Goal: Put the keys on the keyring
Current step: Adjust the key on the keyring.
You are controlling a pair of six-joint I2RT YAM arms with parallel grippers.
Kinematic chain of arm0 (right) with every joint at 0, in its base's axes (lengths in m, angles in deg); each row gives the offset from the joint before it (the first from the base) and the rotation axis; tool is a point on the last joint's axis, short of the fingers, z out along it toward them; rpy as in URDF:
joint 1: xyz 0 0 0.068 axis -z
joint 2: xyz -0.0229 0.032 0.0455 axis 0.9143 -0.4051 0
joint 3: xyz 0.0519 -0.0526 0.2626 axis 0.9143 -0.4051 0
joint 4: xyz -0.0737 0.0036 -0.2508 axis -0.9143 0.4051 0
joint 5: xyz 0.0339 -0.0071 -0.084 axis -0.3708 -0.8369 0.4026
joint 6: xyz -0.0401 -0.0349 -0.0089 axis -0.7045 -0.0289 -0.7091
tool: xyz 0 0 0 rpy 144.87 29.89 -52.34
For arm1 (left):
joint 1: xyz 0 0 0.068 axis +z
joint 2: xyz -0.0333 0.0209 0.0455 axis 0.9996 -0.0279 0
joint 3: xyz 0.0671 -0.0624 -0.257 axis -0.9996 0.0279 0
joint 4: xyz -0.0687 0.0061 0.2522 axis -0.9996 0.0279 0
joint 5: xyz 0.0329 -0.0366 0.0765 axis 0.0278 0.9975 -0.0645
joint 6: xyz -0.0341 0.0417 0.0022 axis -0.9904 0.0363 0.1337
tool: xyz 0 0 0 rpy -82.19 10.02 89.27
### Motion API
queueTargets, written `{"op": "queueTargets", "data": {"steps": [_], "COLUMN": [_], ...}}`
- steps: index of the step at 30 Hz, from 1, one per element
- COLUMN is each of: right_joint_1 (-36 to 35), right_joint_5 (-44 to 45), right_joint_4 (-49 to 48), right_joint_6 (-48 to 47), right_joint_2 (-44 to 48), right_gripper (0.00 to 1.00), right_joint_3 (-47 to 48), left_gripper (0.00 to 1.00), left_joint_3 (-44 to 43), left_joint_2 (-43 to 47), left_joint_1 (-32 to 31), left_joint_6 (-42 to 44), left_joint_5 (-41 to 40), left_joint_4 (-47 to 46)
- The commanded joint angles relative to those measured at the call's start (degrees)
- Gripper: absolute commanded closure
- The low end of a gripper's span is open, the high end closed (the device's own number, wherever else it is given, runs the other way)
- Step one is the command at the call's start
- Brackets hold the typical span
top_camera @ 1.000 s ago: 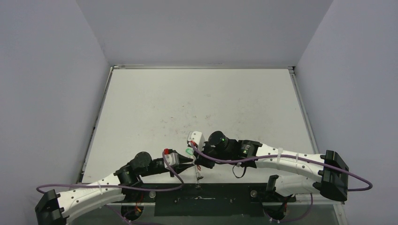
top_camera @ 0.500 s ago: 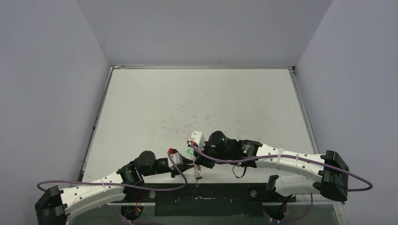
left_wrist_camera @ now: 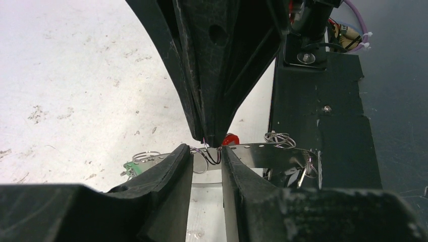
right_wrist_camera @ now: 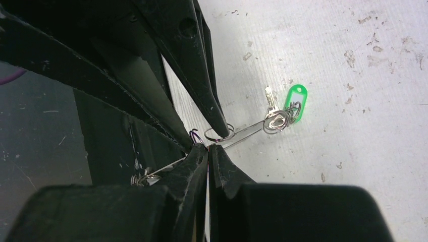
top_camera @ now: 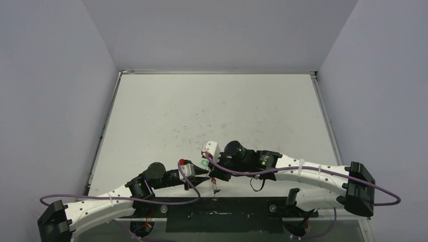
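Observation:
The keyring [left_wrist_camera: 262, 154] shows as a thin grey metal band with small rings, hanging from my right gripper over the table's near edge [top_camera: 215, 188] [right_wrist_camera: 247, 130]. The green-tagged key [right_wrist_camera: 295, 103] hangs on its far end [left_wrist_camera: 132, 167]. My right gripper [left_wrist_camera: 214, 143] [top_camera: 211, 177] [right_wrist_camera: 208, 148] is shut. A bit of the red key's tag [left_wrist_camera: 231, 139] shows at its tips, and a small dark ring hangs below them. My left gripper [left_wrist_camera: 207, 151] [top_camera: 204, 174] stands narrowly open, one finger on each side of that ring, with the band just behind its tips.
The black base plate [left_wrist_camera: 323, 101] [top_camera: 217, 214] with bolts borders the table right beside the keyring. Purple cables [top_camera: 237, 173] loop over both arms. Grey walls enclose the white, scuffed table [top_camera: 217, 111] on three sides.
My left arm has barely moved, and its jaws have parted a little. The right arm and the keyring have stayed put.

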Motion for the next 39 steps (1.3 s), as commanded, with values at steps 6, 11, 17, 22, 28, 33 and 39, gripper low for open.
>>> {"op": "queueTargets", "data": {"steps": [6,11,17,22,28,33,39], "right_joint_1": [0.19,0.18,0.28,1.34,1.92,2.21,4.72], "right_joint_5": [-0.72,-0.31,0.12,-1.75,-6.23,-8.56,-11.27], "right_joint_4": [-2.39,-2.30,-2.45,-4.32,-7.76,-9.56,-13.07], "right_joint_6": [0.37,0.49,0.65,0.86,0.89,0.74,1.51], "right_joint_2": [0.85,1.27,2.40,5.14,7.50,7.69,9.52], "right_gripper": [1.00,1.00,1.00,1.00,1.00,0.73,0.41], "right_joint_3": [2.05,1.97,1.48,-0.15,-2.09,-2.87,-5.49], "left_gripper": [0.89,1.00,1.00,1.00,1.00,1.00,1.00], "left_joint_3": [-2.10,-2.63,-2.92,-2.71,-1.97,-1.18,-0.32], "left_joint_2": [-0.26,-1.46,-0.24,2.64,4.83,4.11,4.09], "left_joint_1": [-0.21,-0.25,-0.21,-0.22,-0.24,-0.23,-0.21], "left_joint_6": [-0.47,0.15,0.43,0.77,0.77,-0.11,-0.69], "left_joint_5": [0.86,1.70,0.70,-0.71,-1.69,-2.23,-2.72], "left_joint_4": [-3.88,-2.96,0.01,3.11,3.83,1.33,-0.19]}}
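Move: Between the slightly open left fingertips, some 1 cm to the right of the left hand point, stands the small split ring on the metal plate's edge; the shut right fingertips already hold this ring at their own point. From the left hand, the green tag lies about 5 cm ahead, 1 cm left and 4 cm lower. The red tag hangs roughly 3 cm back, 2 cm right and 3 cm lower, the plate's near-end rings about 6 cm back, 3 cm right and 4 cm lower. Closing on the split ring, the left fingers pinch it while the right ones still hold it, and both hands then rise together about 2.5 cm. Near the top the right fingers open past half, letting go of the ring, and that hand climbs another centimetre, fingertips tipping up some 10 degrees; the left keeps its pinch and sinks back nearly 2 cm. ##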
